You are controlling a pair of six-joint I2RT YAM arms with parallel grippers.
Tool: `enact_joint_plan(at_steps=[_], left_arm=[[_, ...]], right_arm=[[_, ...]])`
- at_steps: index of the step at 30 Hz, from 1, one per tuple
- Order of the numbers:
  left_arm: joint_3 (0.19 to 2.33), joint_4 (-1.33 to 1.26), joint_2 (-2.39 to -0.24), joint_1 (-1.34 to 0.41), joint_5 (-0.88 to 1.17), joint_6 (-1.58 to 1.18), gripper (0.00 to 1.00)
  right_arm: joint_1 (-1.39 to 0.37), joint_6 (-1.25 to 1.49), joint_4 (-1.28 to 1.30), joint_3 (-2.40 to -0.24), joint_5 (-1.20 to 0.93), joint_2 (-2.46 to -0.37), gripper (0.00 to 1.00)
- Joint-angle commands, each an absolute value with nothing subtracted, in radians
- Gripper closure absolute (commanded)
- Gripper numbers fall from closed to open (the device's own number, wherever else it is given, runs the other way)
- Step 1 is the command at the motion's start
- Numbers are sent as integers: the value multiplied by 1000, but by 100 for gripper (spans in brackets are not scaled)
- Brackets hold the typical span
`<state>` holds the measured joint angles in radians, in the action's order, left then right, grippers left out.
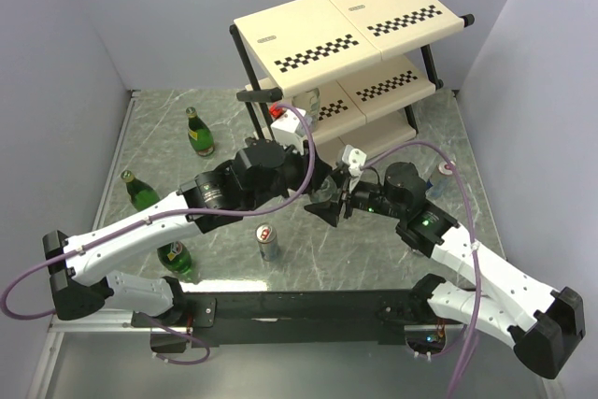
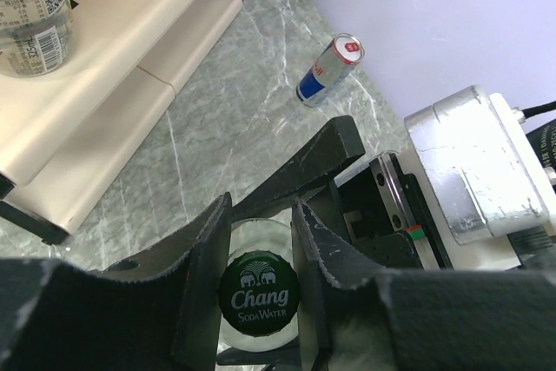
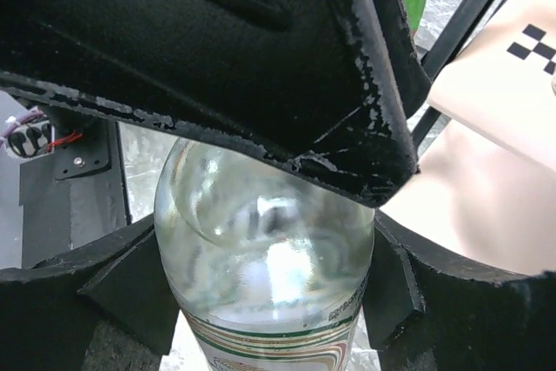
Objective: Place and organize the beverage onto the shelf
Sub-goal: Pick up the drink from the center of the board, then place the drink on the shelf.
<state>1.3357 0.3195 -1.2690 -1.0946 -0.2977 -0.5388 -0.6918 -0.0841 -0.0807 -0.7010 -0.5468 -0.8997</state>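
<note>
A clear glass bottle (image 3: pixel 261 249) with a dark green "Chang" cap (image 2: pixel 259 294) is held above the table just in front of the shelf (image 1: pixel 346 25). My left gripper (image 2: pixel 261 219) is shut on its neck just under the cap. My right gripper (image 3: pixel 265 297) reaches in from the right, and its fingers (image 3: pixel 395 288) press against both sides of the bottle's body above the label. In the top view the two grippers meet at this bottle (image 1: pixel 329 197). A second clear bottle (image 2: pixel 30 15) stands on a lower tier of the shelf.
Three green bottles (image 1: pixel 198 133) (image 1: pixel 140 192) (image 1: pixel 175 257) stand on the left of the marble table. A silver-and-blue can (image 1: pixel 267 242) stands near the front, and another can (image 2: pixel 330 69) stands on the right near the wall. The shelf's black legs (image 1: pixel 254 119) are close behind the grippers.
</note>
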Motion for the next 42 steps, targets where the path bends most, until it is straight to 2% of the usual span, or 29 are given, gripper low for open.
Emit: enact_joint_plan(at_steps=[1,2,3,4,11,15,26,30,37,42], left_arm=[[1416,114,-1226,-1103,-284,-581,92],[1408,110,-1221,-1103,-282,-584,76],[1404,109,-1215,-1103,-281,-589,68],[1393,103,-1209,-1101,-279,-591,56],[1367,103,-1183,-1103,-281,-601,30],[1362,112,-1158,-1104,-288,-588,25],[1301,234,-1022,-1101,-268,-468,21],[1212,278,-956,-1103,-311,-446,19],[1054,244,-835,-1101,-435,-379,7],[1023,252,-819,-1063,-511,-315,1]], right_arm=[[-695,-113,-90,-735,-577,-876,100],[-695,-121,-97,-729,-578,-865,100],[-695,-123,-98,-718,-580,-855,100],[-693,-120,-101,-712,-581,-836,100],[-677,-97,-113,-677,-584,-790,100],[-644,-87,-107,-670,-598,-776,100],[-468,-28,-92,-684,-620,-715,100],[-422,-12,-112,-722,-580,-729,100],[-383,-2,-219,-805,-508,-802,100],[-377,-2,-293,-848,-463,-862,100]])
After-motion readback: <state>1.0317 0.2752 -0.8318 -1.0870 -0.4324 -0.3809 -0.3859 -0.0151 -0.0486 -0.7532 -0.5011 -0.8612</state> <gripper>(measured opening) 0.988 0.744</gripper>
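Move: The soda bottle hangs held by both hands, its middle in the right fingers and about 8 cm under the left. From the right hand, the shelf's middle board lies about 26 cm ahead, 6 cm right and 5 cm lower; the clear bottle stands on it about 22 cm ahead and 5 cm left, level with the hand. The silver can is roughly 12 cm left of the left hand, 6 cm back and 28 cm below. The soda bottle's neck comes free as the left fingers open and rise about 10 cm; that hand then swings some 11 cm left and sinks again towards the silver can, opening wide. The right hand keeps its grip on the bottle's body, dips back and down slightly, then carries the bottle right and forward towards the shelf, finally rising, turning about 20 degrees clockwise. ##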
